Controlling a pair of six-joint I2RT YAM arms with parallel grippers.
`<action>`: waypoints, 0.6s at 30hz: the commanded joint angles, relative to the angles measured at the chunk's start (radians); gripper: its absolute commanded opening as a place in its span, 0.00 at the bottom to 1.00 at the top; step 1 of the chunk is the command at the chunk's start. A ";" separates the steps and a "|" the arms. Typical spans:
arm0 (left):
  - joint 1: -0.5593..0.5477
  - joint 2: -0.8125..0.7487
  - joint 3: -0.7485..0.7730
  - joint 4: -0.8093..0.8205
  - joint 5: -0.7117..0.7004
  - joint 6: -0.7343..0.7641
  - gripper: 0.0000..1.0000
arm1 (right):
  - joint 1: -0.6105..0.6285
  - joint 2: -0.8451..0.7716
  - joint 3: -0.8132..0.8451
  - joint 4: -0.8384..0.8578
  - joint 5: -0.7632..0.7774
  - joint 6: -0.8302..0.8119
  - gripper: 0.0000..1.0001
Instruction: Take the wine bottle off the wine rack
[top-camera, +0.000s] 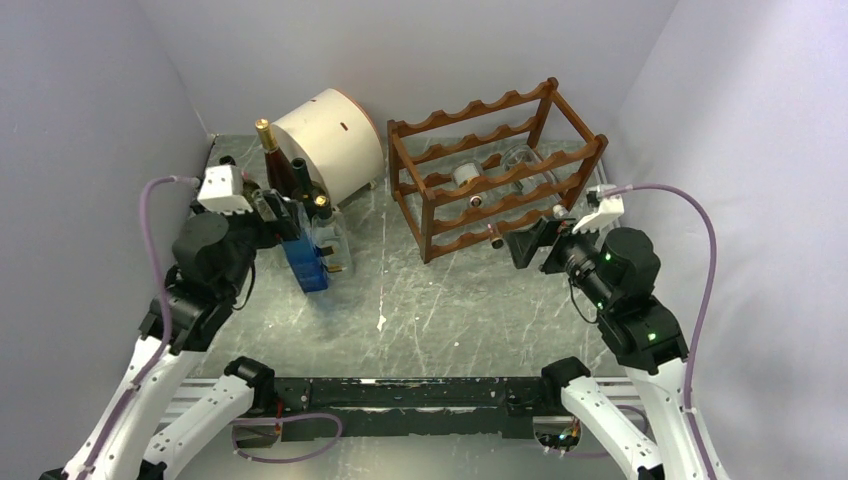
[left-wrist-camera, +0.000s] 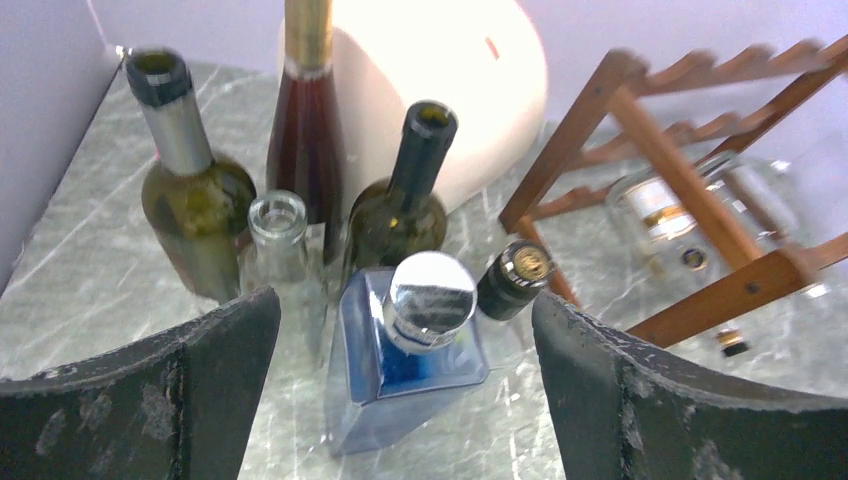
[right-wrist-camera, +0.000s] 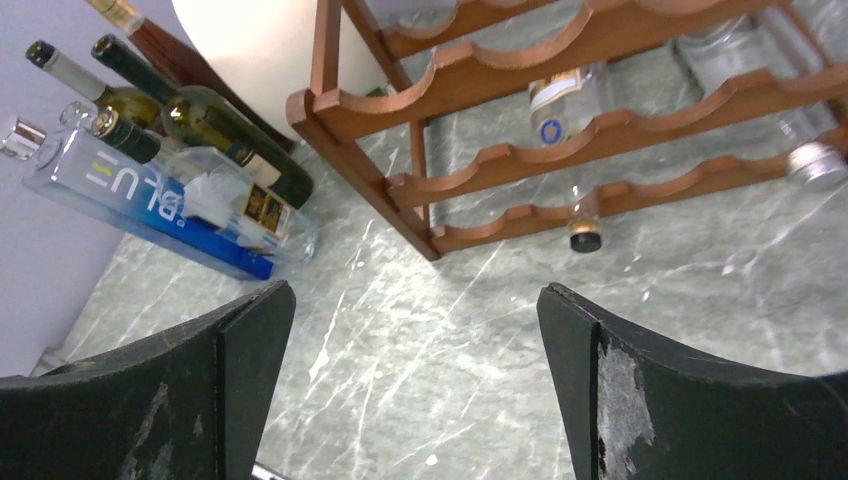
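The reddish-brown wine rack (top-camera: 495, 165) stands at the back right of the table. Clear wine bottles lie in its lower tiers: one with a white label (top-camera: 470, 177) (right-wrist-camera: 565, 100), and one whose dark-capped neck (right-wrist-camera: 583, 225) pokes out toward me. My right gripper (top-camera: 528, 245) (right-wrist-camera: 415, 295) hangs open over bare table just in front of the rack's right end, touching nothing. My left gripper (top-camera: 280, 212) (left-wrist-camera: 405, 300) is open above a blue square bottle (left-wrist-camera: 400, 370) with a silver cap, with gaps on both sides.
Several upright bottles (left-wrist-camera: 195, 200) cluster at the back left beside the blue one. A cream cylindrical drum (top-camera: 330, 140) lies behind them. A small clear bottle with a black-and-gold cap (left-wrist-camera: 515, 280) stands next to the blue bottle. Grey walls close in on three sides.
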 joint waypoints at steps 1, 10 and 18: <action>0.005 -0.005 0.122 -0.053 0.069 0.008 1.00 | 0.006 0.015 0.083 -0.029 0.061 -0.102 0.99; 0.005 0.058 0.382 0.105 0.332 0.178 0.96 | 0.006 -0.008 0.232 -0.021 0.077 -0.205 1.00; 0.005 0.029 0.416 0.339 0.368 0.212 0.97 | 0.006 0.002 0.360 -0.008 0.137 -0.206 1.00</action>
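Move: The blue bottle, already let go of, stands just ahead of the left gripper, about 3 cm out, its middle some 17 cm lower and its cap just under the fingers. The black-capped clear bottle is about 7 cm ahead and 7 cm right, the dark wine bottle 13 cm ahead and 3 cm right. From the right gripper, the blue bottle lies roughly 46 cm left, 8 cm ahead and 17 cm lower; the rack's middle about 27 cm ahead, 5 cm left and 20 cm lower. Lift the left gripper fast, about 21 cm straight up off the blue bottle's cap and slightly back, fingers still wide open, tipping them up some 30 degrees while turning clockwise. Raise the empty right gripper too, about 13 cm, easing a little right and back from the rack and tilting its open fingers upward. ##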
